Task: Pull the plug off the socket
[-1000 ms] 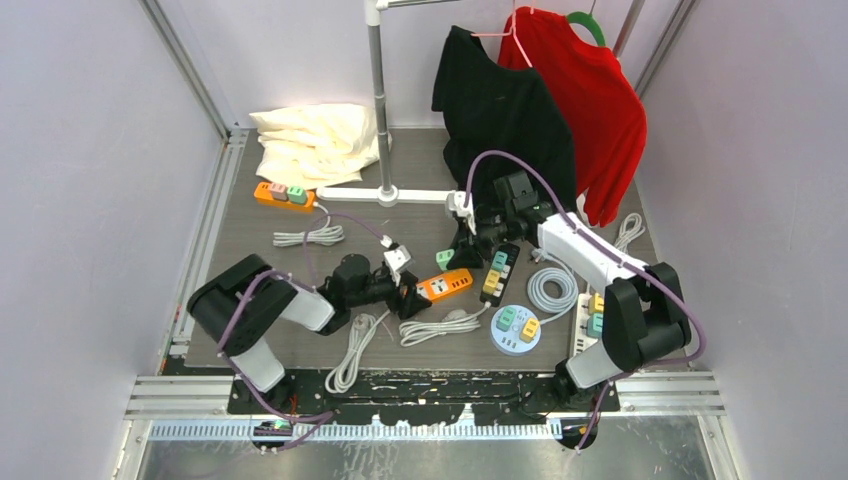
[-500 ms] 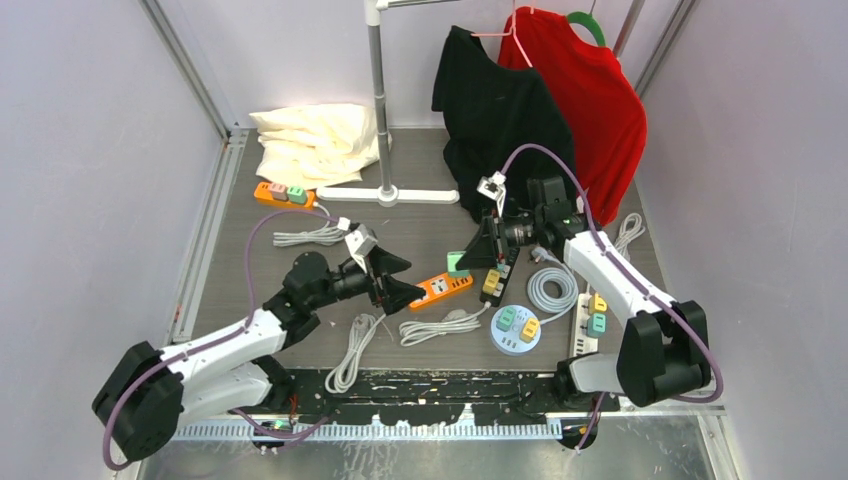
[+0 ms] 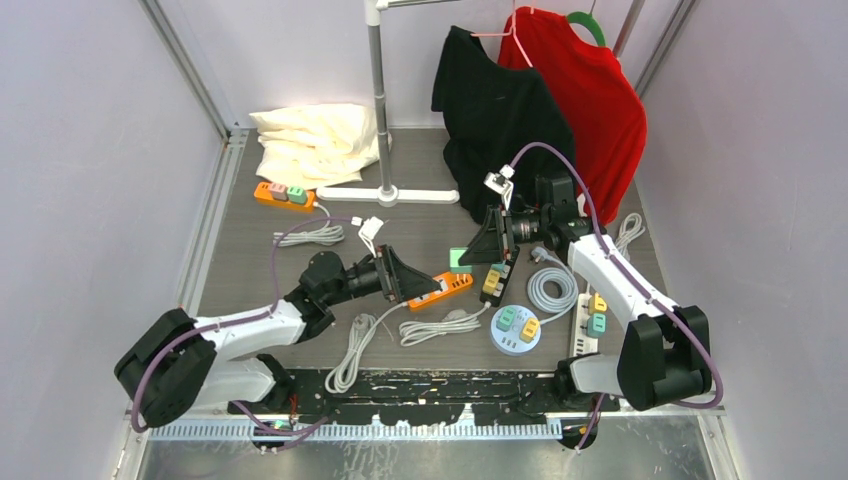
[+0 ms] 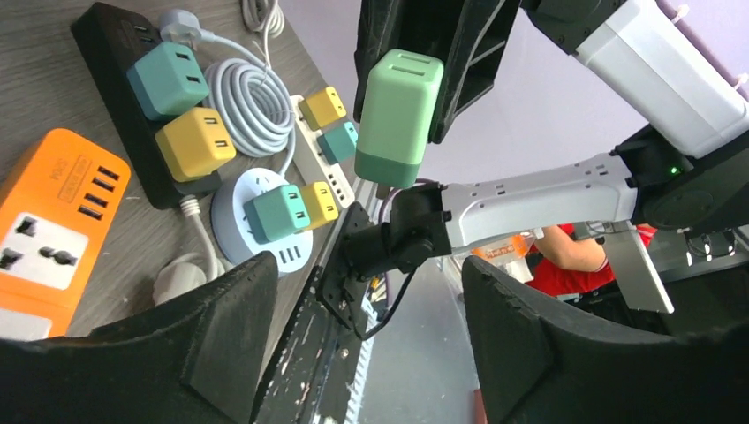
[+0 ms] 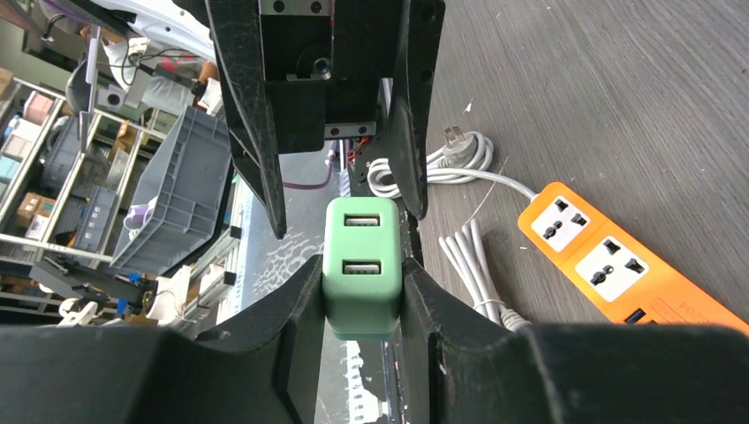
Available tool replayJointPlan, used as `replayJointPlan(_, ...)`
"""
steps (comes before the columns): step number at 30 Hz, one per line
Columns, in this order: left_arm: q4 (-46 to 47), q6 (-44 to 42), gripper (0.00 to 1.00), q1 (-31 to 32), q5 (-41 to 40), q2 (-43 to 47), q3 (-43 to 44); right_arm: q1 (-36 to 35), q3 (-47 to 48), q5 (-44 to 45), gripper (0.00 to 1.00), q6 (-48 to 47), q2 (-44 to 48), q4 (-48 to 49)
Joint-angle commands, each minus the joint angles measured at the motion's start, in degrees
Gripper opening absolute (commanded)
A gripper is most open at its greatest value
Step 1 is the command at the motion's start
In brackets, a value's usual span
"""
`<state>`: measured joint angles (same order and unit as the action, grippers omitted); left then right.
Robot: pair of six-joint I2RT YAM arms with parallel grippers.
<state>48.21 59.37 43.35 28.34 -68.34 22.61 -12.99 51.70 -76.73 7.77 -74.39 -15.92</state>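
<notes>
A mint-green plug (image 5: 360,265) with two USB ports is clamped between the fingers of my right gripper (image 5: 362,270), which is shut on it. It hangs in the air, clear of the orange socket strip (image 3: 447,287) on the table. From above, the plug (image 3: 460,259) sits at the tip of the right gripper (image 3: 474,252), just behind the strip. My left gripper (image 3: 422,285) is raised above the strip's left end, jaws open and empty. In the left wrist view the plug (image 4: 397,115) floats ahead of the left gripper (image 4: 369,283) and the orange strip (image 4: 53,221) lies off to the left.
A black strip (image 3: 498,272) with teal and yellow plugs lies right of the orange one. A round white socket (image 3: 515,330) and a white strip (image 3: 590,315) also carry plugs. Coiled white cables (image 3: 355,345) lie in front. Another orange strip (image 3: 283,193), a pillow (image 3: 315,140) and a clothes rack base (image 3: 400,194) stand behind.
The right gripper has lifted the green plug up and slightly right, away from the orange strip. The left arm has risen well above the strip, its jaws still open.
</notes>
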Motion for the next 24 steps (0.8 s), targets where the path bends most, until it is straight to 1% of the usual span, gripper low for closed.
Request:
replayJointPlan(1, 7.2, 2.6, 0.74, 2.2, -5.4, -1.5, 3.1, -0.3, 0.5, -2.9, 0.09, 1.5, 0.6, 2.7)
replayJointPlan(3, 7.4, 2.6, 0.67, 2.4, -5.9, -2.9, 4.2, -0.6, 0.5, -2.9, 0.09, 1.4, 0.5, 2.7)
replayJointPlan(5, 8.1, 2.6, 0.64, 3.0, -5.6, -3.9, 5.5, -0.9, 0.5, -2.9, 0.09, 1.3, 0.2, 2.7)
replayJointPlan(8, 10.7, 2.6, 0.6, 4.1, -5.5, -7.9, 7.1, -1.5, 0.5, -3.0, 0.09, 1.2, -0.3, 2.7)
replayJointPlan(11, 11.4, 2.5, 0.59, 4.4, -5.6, -9.4, 7.7, -1.8, 0.4, -3.2, 0.09, 1.2, -0.4, 2.7)
replayJointPlan(12, 11.5, 2.4, 0.56, 4.4, -5.7, -9.9, 7.9, -1.8, 0.4, -3.2, 0.09, 1.1, -0.4, 2.7)
replayJointPlan(15, 12.0, 2.4, 0.53, 4.5, -5.6, -10.7, 8.3, -1.9, 0.4, -3.3, 0.1, 1.0, -0.4, 2.7)
replayJointPlan(17, 12.4, 2.5, 0.47, 4.5, -5.0, -11.2, 8.7, -2.0, 0.3, -3.3, 0.1, 0.9, -0.5, 2.7)
replayJointPlan(24, 12.7, 2.6, 0.44, 5.1, -3.6, -11.5, 9.4, -2.5, 0.2, -3.2, 0.12, 0.5, -0.8, 2.7)
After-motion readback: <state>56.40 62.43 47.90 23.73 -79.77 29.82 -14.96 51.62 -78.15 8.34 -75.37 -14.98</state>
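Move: The green plug, still pinched in the right gripper up in the air, lies about 6 cm to the left gripper's right, 3 cm ahead and roughly 2 cm higher. The orange socket strip it came from is some 18 cm below the left gripper, 5 cm ahead and 3 cm right; the black strip lies at the same depth, about 8 cm ahead and 16 cm right. From the right hand point, the plug is level and about 1 cm left. Bring the left gripper about 4 cm to the right, easing slightly forward and up, so its open fingers straddle the green plug, and narrow them to a bit over half their gap, one finger on either side of it. Keep the plug pinched in the right gripper and let that hand drift about 1 cm back and left to meet the left. ##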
